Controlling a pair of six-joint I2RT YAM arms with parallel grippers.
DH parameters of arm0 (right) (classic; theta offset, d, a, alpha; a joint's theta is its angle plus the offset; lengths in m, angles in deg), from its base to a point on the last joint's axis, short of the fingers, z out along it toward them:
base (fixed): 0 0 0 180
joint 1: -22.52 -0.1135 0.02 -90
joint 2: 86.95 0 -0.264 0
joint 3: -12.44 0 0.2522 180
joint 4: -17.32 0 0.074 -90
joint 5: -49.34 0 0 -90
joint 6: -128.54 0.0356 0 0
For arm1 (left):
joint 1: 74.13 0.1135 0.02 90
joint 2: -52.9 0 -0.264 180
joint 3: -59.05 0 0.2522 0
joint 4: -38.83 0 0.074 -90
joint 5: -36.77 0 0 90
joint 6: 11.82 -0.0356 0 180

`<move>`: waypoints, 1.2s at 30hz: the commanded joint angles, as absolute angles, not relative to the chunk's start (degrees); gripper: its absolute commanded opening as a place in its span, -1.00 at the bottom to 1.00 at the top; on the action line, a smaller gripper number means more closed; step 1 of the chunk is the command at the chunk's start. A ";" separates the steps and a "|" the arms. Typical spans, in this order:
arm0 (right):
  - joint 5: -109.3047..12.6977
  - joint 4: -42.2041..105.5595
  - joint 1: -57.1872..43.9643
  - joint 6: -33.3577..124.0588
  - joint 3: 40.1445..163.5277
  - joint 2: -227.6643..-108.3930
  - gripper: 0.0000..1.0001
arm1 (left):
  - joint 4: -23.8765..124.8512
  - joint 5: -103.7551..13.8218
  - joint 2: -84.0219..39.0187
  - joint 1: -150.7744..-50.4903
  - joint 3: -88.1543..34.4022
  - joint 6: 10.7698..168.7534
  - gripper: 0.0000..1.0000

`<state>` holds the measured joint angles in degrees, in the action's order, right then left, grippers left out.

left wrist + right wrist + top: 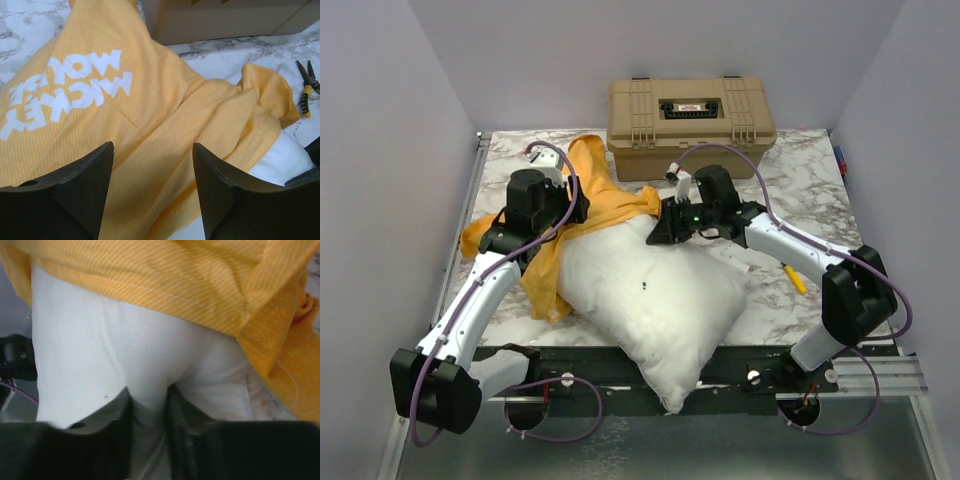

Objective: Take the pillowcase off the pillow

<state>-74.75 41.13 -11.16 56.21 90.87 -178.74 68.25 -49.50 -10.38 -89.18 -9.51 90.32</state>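
Note:
The white pillow (655, 300) lies across the middle of the table, one corner hanging over the near edge. The orange-yellow pillowcase (595, 190) is bunched over its far left end, mostly pulled off. My right gripper (660, 228) is shut on a pinched fold of the pillow (145, 385) just below the pillowcase hem (165, 290). My left gripper (560, 212) is open and empty, hovering over the pillowcase (150, 120), whose white lettering faces up at the left of the left wrist view.
A tan toolbox (690, 112) stands at the back of the marble table (800, 180). Yellow-handled pliers (306, 87) lie on the marble to the right of the pillow. Grey walls close in on the left and right sides.

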 commanded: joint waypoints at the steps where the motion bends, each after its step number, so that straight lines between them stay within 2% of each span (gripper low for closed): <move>1: -79.11 41.91 -12.07 53.84 92.02 -176.97 -0.60 | 66.80 -46.41 -11.90 -90.97 -12.38 90.02 0.32; 3: -78.00 43.23 -12.16 52.72 92.23 -175.55 -0.95 | 67.06 -44.89 -13.45 -91.31 -14.93 90.66 0.32; 4: -77.61 43.70 -12.26 52.36 92.21 -174.89 -0.99 | 67.13 -43.64 -14.34 -91.67 -16.18 90.94 0.32; 7: -76.79 44.64 -12.69 51.13 92.61 -173.22 -0.99 | 68.02 -41.31 -17.87 -93.97 -20.15 91.07 0.32; 17: -73.70 47.43 -13.94 49.20 94.30 -170.77 -0.99 | 76.62 -47.01 -32.22 -101.65 -34.34 83.83 0.32; 24: -70.92 49.64 -16.03 47.63 95.60 -170.21 -0.99 | 77.99 -47.57 -36.59 -102.38 -31.93 82.97 0.31; 29: -69.23 50.42 -17.49 47.18 96.34 -170.48 -0.99 | 77.99 -46.51 -38.37 -102.83 -30.14 82.94 0.23; 32: -68.22 50.78 -17.79 47.24 96.33 -170.43 -0.99 | 77.99 -45.20 -38.95 -103.35 -29.48 83.05 0.05; 34: -68.01 51.07 -17.96 47.16 96.34 -170.17 -0.99 | 77.99 -45.04 -39.24 -103.61 -29.14 83.01 -0.24; 36: -67.83 51.25 -18.03 47.15 96.07 -169.58 -0.99 | 78.08 -45.81 -39.36 -103.66 -29.06 82.81 -0.66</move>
<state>-67.86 50.68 -17.08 47.84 94.30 -172.64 76.38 -46.49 -37.97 -102.82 -30.63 83.37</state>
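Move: The pillowcase ridge to grip lies about 12 cm right of the left hand, 3 cm ahead and 6 cm lower. From that hand, the bare pillow's middle is roughly 15 cm right, 20 cm back and 12 cm down, and the toolbox is some 26 cm right, 18 cm ahead and about 7 cm down. The right hand's half-closed fingers already straddle the white pillow cloth about 1 cm left of and below their midpoint; the case's loose corner is roughly 9 cm ahead of this hand, 2 cm left and 1 cm lower. Shut the right gripper on the white pillow fabric and ease it up and back, some 3 cm each, keeping the pinch. Meanwhile swing the left gripper about 12 cm right and slightly forward, over the pillowcase in a low arc, turning it clockwise some 20 degrees; then drop it nearly 10 cm onto the ridge, tip its fingers down and start closing them on the cloth. ##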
